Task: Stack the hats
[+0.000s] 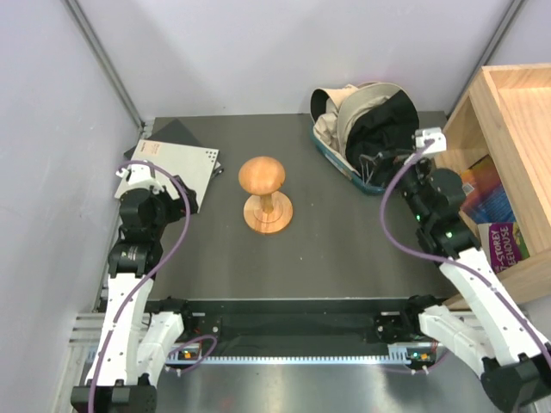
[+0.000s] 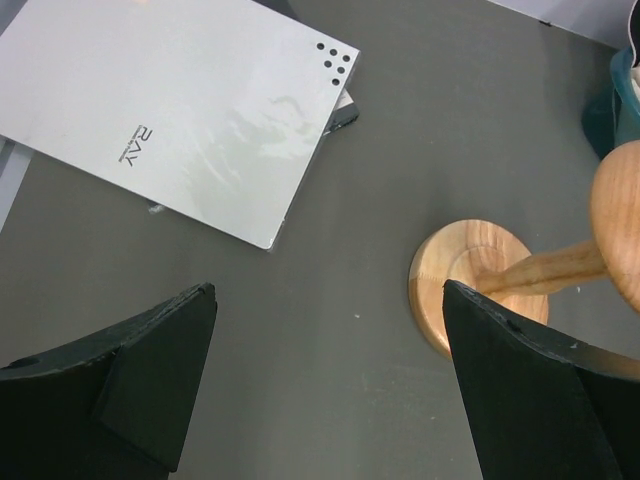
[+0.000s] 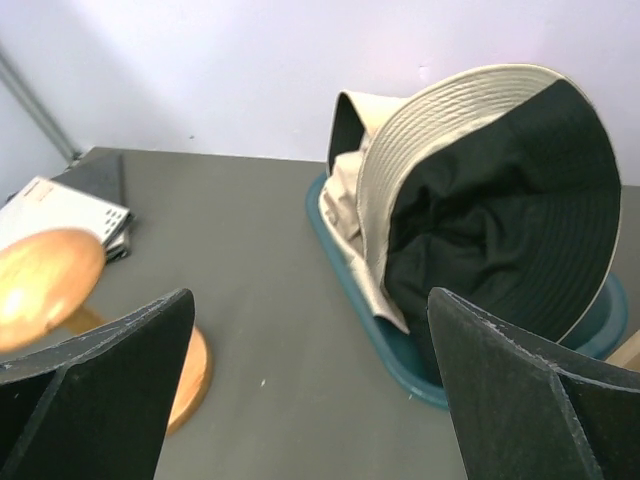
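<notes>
The hats are bundled in a teal tub (image 1: 331, 157) at the back right. A beige hat (image 3: 400, 160) stands on its side with its opening toward my right wrist camera. Black fabric (image 3: 500, 220) fills it; I cannot tell lining from a separate hat. More beige fabric (image 3: 345, 185) is crumpled behind it. My right gripper (image 3: 310, 300) is open and holds nothing, just short of the tub's near rim (image 3: 400, 360). My left gripper (image 2: 328, 300) is open over bare table, left of the wooden stand (image 2: 480, 290).
The mushroom-shaped wooden stand (image 1: 263, 194) is upright mid-table. A white booklet (image 1: 176, 168) lies on a black sheet (image 1: 176, 133) at the back left. A wooden shelf unit (image 1: 508, 112) with colourful books (image 1: 491, 206) borders the right side, close to the right arm.
</notes>
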Robot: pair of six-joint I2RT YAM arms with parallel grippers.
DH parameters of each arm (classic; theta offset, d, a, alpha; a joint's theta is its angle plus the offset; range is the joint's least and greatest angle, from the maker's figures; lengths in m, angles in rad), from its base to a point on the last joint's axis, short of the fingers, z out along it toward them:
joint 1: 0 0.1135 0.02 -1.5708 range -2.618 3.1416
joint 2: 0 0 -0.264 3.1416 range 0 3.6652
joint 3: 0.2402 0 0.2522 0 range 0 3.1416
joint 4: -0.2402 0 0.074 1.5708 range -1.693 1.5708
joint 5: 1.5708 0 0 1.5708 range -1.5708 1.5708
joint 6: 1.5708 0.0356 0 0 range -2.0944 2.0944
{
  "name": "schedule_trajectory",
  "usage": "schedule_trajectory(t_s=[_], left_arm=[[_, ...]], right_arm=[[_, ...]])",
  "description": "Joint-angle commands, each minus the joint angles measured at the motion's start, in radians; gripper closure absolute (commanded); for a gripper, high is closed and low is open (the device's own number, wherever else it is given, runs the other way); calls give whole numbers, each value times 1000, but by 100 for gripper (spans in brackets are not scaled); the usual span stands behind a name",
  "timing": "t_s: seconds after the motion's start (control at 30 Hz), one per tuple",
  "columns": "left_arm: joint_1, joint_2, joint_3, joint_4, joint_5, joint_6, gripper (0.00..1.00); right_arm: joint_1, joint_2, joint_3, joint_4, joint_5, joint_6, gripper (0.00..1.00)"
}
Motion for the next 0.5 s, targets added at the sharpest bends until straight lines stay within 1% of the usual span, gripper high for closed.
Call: schedule_trajectory(t_s=[0.0, 0.13, 0.27, 0.33, 0.47], left_arm=[[-2, 11, 0, 44, -14, 20, 1], [0, 33, 3, 44, -5, 31, 1], [0, 36, 3, 40, -24, 50, 1], [-2, 39, 4, 38, -24, 62, 1], [-2, 50, 6, 38, -31, 73, 1]], right_arm=[[6, 140, 126, -29, 88, 37, 0], [7, 252, 200, -29, 143, 79, 1], [7, 376, 282, -21, 254, 108, 0], [7, 423, 318, -21, 275, 119, 0], [7, 576, 458, -62, 358, 148, 0]])
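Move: Lying about 21 cm ahead of the open right hand, some 7 cm to its right and 17 cm below, the black hat tops the pile in the blue basket. The beige hat sits 4 cm farther out than the black hat and 11 cm left of it; the wooden stand is roughly 5 cm ahead of the right hand and 23 cm to its left. From the left hand, the black hat lies about 24 cm ahead and 48 cm to the right. Reaching forward about 10 cm towards the black hat in the basket, the right hand travels nearly straight out and sinks some 3 to 4 cm, mostly in the second half of the descent from a slight initial rise. Its wrist tips down and swings clockwise, each by roughly 15 degrees, so the wide-open fingers turn from pointing left of the pile to more nearly straight ahead; no touch can be seen. ##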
